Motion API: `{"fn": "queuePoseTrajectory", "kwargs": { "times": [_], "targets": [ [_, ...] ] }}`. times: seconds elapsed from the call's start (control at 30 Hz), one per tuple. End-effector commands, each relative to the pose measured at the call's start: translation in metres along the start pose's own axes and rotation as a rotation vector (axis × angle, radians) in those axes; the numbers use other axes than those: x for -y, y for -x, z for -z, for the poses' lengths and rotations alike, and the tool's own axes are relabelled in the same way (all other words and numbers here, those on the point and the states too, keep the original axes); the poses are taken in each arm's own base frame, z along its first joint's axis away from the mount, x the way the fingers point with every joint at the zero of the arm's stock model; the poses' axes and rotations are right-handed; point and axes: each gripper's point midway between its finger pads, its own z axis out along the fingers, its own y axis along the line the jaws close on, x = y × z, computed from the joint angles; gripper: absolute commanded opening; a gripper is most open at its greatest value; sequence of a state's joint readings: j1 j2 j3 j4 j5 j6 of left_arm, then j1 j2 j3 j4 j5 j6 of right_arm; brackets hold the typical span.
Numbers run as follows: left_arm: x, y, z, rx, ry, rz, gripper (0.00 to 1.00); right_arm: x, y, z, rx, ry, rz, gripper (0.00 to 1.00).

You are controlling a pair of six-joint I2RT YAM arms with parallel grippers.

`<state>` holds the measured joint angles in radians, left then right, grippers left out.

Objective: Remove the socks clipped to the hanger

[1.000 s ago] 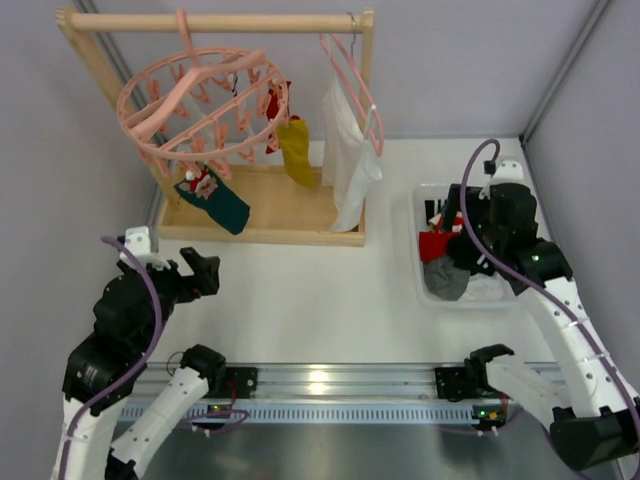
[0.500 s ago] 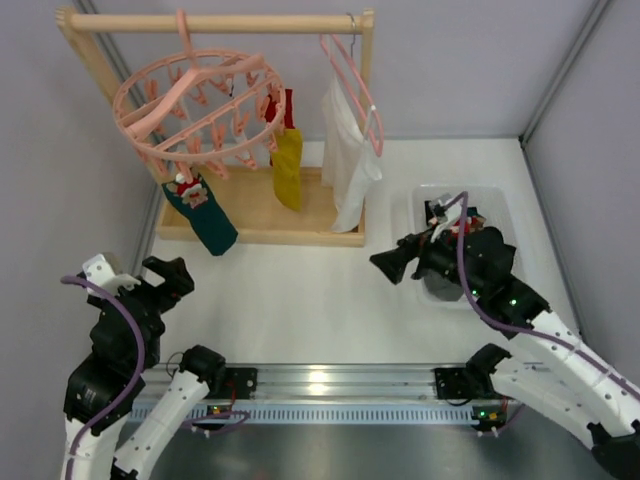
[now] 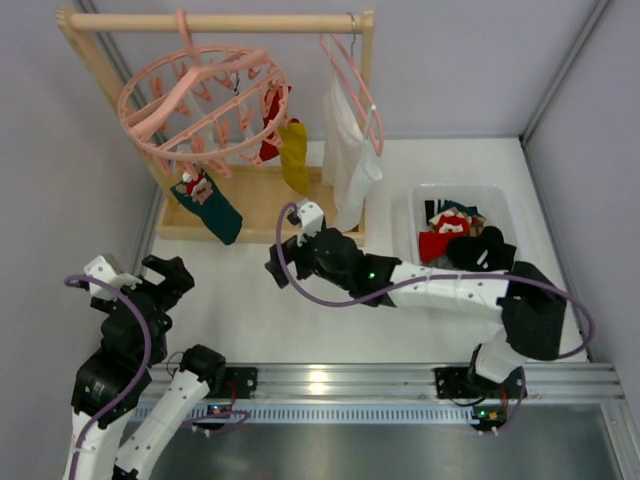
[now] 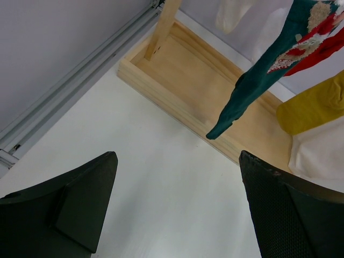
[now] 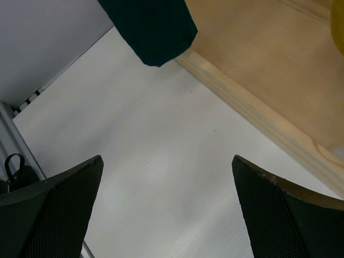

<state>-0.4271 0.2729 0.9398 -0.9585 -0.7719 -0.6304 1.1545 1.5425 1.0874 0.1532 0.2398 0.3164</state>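
The round pink hanger [image 3: 200, 105] hangs by its hook from the wooden rack's rail. Clipped to it are three socks: a dark teal sock [image 3: 208, 205] with a red-white pattern, a mustard yellow sock [image 3: 294, 155] and a red sock [image 3: 270, 140]. My right gripper [image 3: 278, 266] is open, well above the table just in front of the rack's base and right of the teal sock; the sock's toe [image 5: 148, 27] hangs above its empty jaws [image 5: 166, 209]. My left gripper [image 3: 168, 278] is open and empty at the near left, with the teal sock [image 4: 258, 80] ahead of it [image 4: 177, 204].
The wooden rack's tray base [image 3: 285, 215] lies just ahead of both grippers. A thin pink clothes hanger with a white garment [image 3: 345, 150] hangs at the rack's right end. A white bin [image 3: 412, 240] holding several socks stands at the right, beside my right forearm.
My right arm swung from over the bin leftward across the table to the rack's front. My left arm pulled back toward the near left. The hanger and its socks are swaying.
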Motion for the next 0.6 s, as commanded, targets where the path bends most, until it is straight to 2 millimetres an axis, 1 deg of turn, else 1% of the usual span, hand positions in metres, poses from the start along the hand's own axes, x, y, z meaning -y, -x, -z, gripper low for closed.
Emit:
{"fn": "queuePoseTrajectory", "kwargs": {
  "times": [0.0,0.03,0.07,0.13,0.17,0.23,0.27,0.33,0.37,0.43,0.47,0.53,0.57],
  "targets": [
    [0.002,0.002,-0.002,0.013,0.006,0.019,0.98,-0.024,0.056,-0.041,0.157,0.005,0.000,0.99],
    [0.002,0.001,-0.002,0.012,0.003,0.016,0.98,-0.029,0.056,-0.051,0.155,0.021,0.020,0.99],
    [0.003,0.002,-0.002,0.012,0.001,0.017,0.98,-0.034,0.059,-0.068,0.162,0.022,0.020,0.99],
    [0.002,0.001,-0.003,0.011,0.004,0.015,0.98,-0.037,0.061,-0.084,0.172,0.010,0.023,0.99],
    [0.003,0.002,-0.002,0.012,-0.001,0.018,0.98,-0.040,0.063,-0.098,0.178,0.008,0.026,0.99],
    [0.002,0.002,-0.002,0.012,0.001,0.018,0.98,-0.044,0.063,-0.112,0.185,0.009,0.033,0.99],
    [0.002,0.003,-0.001,0.016,-0.002,0.022,0.98,-0.048,0.062,-0.123,0.189,0.017,0.041,0.99],
    [0.002,0.003,-0.001,0.015,-0.005,0.020,0.98,-0.056,0.066,-0.133,0.212,0.042,0.066,0.99],
    [0.002,0.003,-0.001,0.014,-0.006,0.021,0.98,-0.058,0.066,-0.142,0.221,0.047,0.075,1.00],
    [0.003,0.004,0.000,0.018,-0.018,0.023,0.98,-0.059,0.068,-0.152,0.239,0.045,0.110,0.99],
    [0.003,0.003,0.001,0.019,-0.021,0.024,0.98,-0.061,0.067,-0.161,0.245,0.041,0.115,1.00],
    [0.004,0.005,0.003,0.025,-0.039,0.031,0.98,-0.059,0.067,-0.172,0.254,0.025,0.147,0.99],
    [0.004,0.005,0.003,0.026,-0.041,0.030,0.98,-0.059,0.067,-0.181,0.262,0.017,0.152,1.00]
  ]
}}
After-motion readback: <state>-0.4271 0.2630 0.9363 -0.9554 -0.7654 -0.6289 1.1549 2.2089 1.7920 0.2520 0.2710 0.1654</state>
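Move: The green sock hangs from the clip hanger about 12 cm ahead of the right hand, 18 cm to its left and some 5 cm above it. The yellow sock is roughly 20 cm ahead and 3 cm right, 8 cm up; the red sock about 25 cm straight ahead, 12 cm up. From the left hand, the green sock lies some 14 cm ahead and 7 cm right, about level. Right hand sweeps some 16 cm left and 8 cm forward to the green sock, open fingers tipping up 10 degrees. ##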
